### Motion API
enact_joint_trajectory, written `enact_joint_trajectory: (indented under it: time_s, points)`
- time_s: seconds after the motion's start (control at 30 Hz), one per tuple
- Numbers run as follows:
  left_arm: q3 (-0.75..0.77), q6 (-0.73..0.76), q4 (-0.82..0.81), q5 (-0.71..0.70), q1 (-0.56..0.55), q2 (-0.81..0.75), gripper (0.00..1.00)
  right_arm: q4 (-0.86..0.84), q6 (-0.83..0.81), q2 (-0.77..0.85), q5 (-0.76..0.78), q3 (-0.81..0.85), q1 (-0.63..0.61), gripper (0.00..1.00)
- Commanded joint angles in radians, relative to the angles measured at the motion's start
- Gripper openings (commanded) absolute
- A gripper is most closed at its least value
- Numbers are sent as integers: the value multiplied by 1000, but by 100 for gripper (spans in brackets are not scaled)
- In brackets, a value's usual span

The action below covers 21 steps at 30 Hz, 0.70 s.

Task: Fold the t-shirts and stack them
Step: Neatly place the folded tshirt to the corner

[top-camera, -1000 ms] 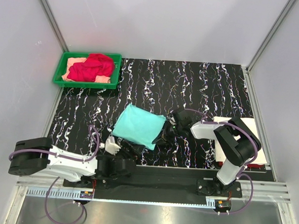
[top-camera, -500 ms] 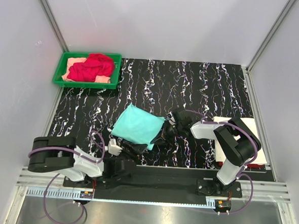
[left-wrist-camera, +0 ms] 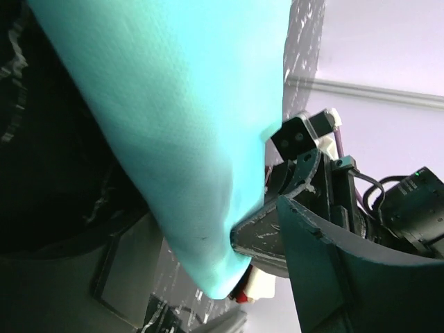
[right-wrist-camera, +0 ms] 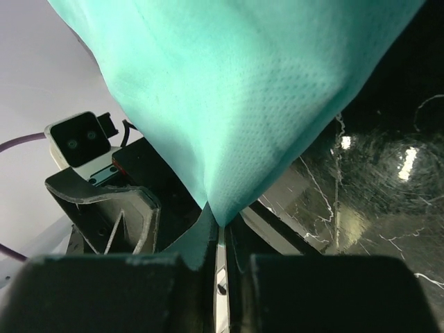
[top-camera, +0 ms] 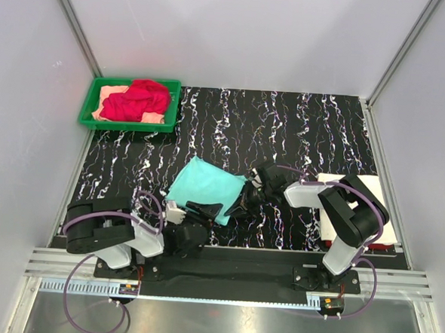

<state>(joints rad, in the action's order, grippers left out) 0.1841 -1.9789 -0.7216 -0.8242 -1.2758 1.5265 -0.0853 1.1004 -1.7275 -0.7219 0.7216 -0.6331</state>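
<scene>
A folded mint-teal t-shirt point(top-camera: 206, 187) lies on the black marbled table, near the front middle. My right gripper point(top-camera: 243, 200) is shut on its right corner; in the right wrist view the teal cloth point(right-wrist-camera: 236, 104) runs down into the closed jaws point(right-wrist-camera: 220, 229). My left gripper point(top-camera: 203, 209) is at the shirt's near corner. Its jaws stand wide around the teal cloth point(left-wrist-camera: 173, 139), and one finger point(left-wrist-camera: 270, 239) touches the fold. A red t-shirt point(top-camera: 137, 99) lies crumpled on a peach one point(top-camera: 110, 93) at the far left. A cream-white t-shirt point(top-camera: 353, 191) lies folded at the right.
The green tray point(top-camera: 89, 118) holding the red and peach shirts stands at the table's far left corner. A red edge point(top-camera: 361, 244) shows under the cream-white shirt. White walls and metal rails close in the table on three sides.
My left gripper has shifted a little at the teal shirt's near corner. The right gripper has kept its hold and place.
</scene>
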Motion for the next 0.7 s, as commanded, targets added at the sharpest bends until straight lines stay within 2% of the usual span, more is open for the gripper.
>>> enact_joint_trajectory:
  time_s: [0.0, 0.07, 0.1, 0.13, 0.2, 0.23, 0.33, 0.47, 0.5, 0.67]
  points:
    - [-1, 37, -74, 66, 10, 46, 70, -25, 3, 28, -36, -1, -8, 3]
    - [-8, 54, -108, 95, 21, 63, 66, -25, -2, 22, -40, 2, -8, 8]
    - [-8, 83, -142, 111, 38, 64, 59, -27, -2, 23, -40, 1, -8, 11]
    - [-9, 90, -151, 122, 42, 66, 55, -22, -2, 26, -40, 2, -7, 23]
    - [-21, 94, -194, 131, 49, 67, 45, 24, -25, 35, -28, 16, -2, 34]
    - [-32, 101, -214, 135, 55, 66, 42, 79, -72, 54, -13, 33, 9, 46]
    - [-51, 135, -252, 181, 90, 38, 29, 209, -146, 113, 28, 35, 45, 65]
    - [-51, 163, -194, 210, 119, -43, 24, 236, -188, 173, 30, -14, 119, 76]
    - [-49, 169, -165, 215, 131, -73, 24, 230, -192, 189, 33, -25, 133, 97]
    - [-28, 190, -141, 258, 159, -126, 23, 115, -206, 135, 27, -33, 153, 100]
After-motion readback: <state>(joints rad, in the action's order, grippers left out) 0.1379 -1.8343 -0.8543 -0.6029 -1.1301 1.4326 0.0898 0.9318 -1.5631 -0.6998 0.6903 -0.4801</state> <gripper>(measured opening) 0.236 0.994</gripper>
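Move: The folded t-shirt's near right corner is about 3 cm to the left hand's right and 1 cm back, level with its open fingers. The right fingers still pinch it, its middle 1 cm to their left and 1 cm back. The t-shirt body lies some 7 cm ahead of the right hand, 8 cm left and 2 cm lower; the white stack is roughly 37 cm right of that hand, 3 cm farther out and 3 cm lower. Left fingers close on the t-shirt corner, then lift 2–3 cm; the right opens and withdraws about 5 cm rightward. ##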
